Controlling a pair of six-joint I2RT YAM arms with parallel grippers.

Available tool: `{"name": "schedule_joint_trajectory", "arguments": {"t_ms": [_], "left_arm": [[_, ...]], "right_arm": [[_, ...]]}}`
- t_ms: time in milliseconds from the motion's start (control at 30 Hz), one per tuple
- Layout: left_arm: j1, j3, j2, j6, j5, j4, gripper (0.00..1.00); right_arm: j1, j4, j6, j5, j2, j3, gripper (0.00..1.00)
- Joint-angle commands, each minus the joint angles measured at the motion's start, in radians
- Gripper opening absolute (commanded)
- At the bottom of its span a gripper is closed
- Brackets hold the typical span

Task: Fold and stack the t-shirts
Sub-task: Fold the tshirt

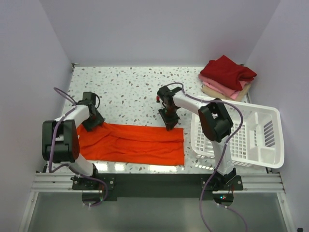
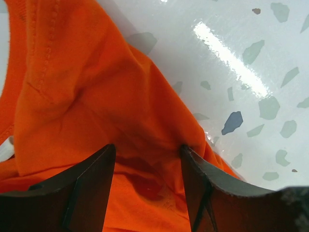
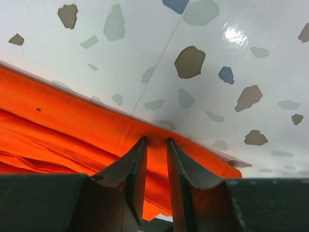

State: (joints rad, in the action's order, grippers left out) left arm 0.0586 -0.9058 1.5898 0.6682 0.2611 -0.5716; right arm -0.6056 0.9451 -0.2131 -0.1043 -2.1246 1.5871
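Note:
An orange-red t-shirt (image 1: 130,144) lies as a long folded band across the near part of the table. My left gripper (image 1: 91,123) presses down on its far left corner. In the left wrist view its jaws (image 2: 147,147) stand wide apart, with the orange cloth (image 2: 96,96) bunched between them. My right gripper (image 1: 170,126) is down on the shirt's far edge near the right end. In the right wrist view the jaws (image 3: 157,140) are close together, a narrow strip of the hem (image 3: 72,116) showing in the gap. Folded dark red, pink and beige t-shirts (image 1: 227,77) are stacked at the back right.
A white lattice basket (image 1: 263,112) stands at the right, close to the right arm and just behind the table's front edge. The speckled tabletop (image 1: 130,87) lies behind the shirt. Walls close in on the left, back and right.

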Motion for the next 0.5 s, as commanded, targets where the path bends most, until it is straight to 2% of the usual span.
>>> {"name": "schedule_joint_trajectory", "arguments": {"t_ms": [0, 233, 467], "left_arm": [[0.006, -0.042, 0.050, -0.027, -0.032, 0.064, 0.61], [-0.006, -0.188, 0.196, -0.077, -0.065, 0.113, 0.59], [-0.039, -0.428, 0.364, -0.104, -0.106, 0.105, 0.58]], "right_arm": [[0.038, -0.037, -0.026, 0.044, -0.075, 0.010, 0.27], [0.147, -0.022, -0.080, 0.123, -0.130, 0.105, 0.27], [0.173, 0.069, -0.097, 0.216, -0.245, 0.353, 0.27]]}}
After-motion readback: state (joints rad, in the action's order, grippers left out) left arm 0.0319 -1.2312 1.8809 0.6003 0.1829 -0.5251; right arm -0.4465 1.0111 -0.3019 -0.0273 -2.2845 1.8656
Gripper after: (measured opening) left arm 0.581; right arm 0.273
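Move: The folded orange t-shirt lies under both hands, each at its far edge. Its middle is about 17 cm to the left gripper's right and 10 cm back, and from the right gripper some 21 cm left and 9 cm back, roughly 1 cm below. Also from the right gripper, the white basket's middle stands about 37 cm right and 2 cm back, and the folded pile about 32 cm right and 28 cm ahead. Slide the t-shirt forward over the table with both grippers together, keeping the fingertips down on its far edge at an even height: the left about 10 cm, the right about 9 cm while also drifting 3 to 4 cm right, towards the basket side. Let the right wrist turn some 15 degrees clockwise, and leave both grippers' openings as they are. ##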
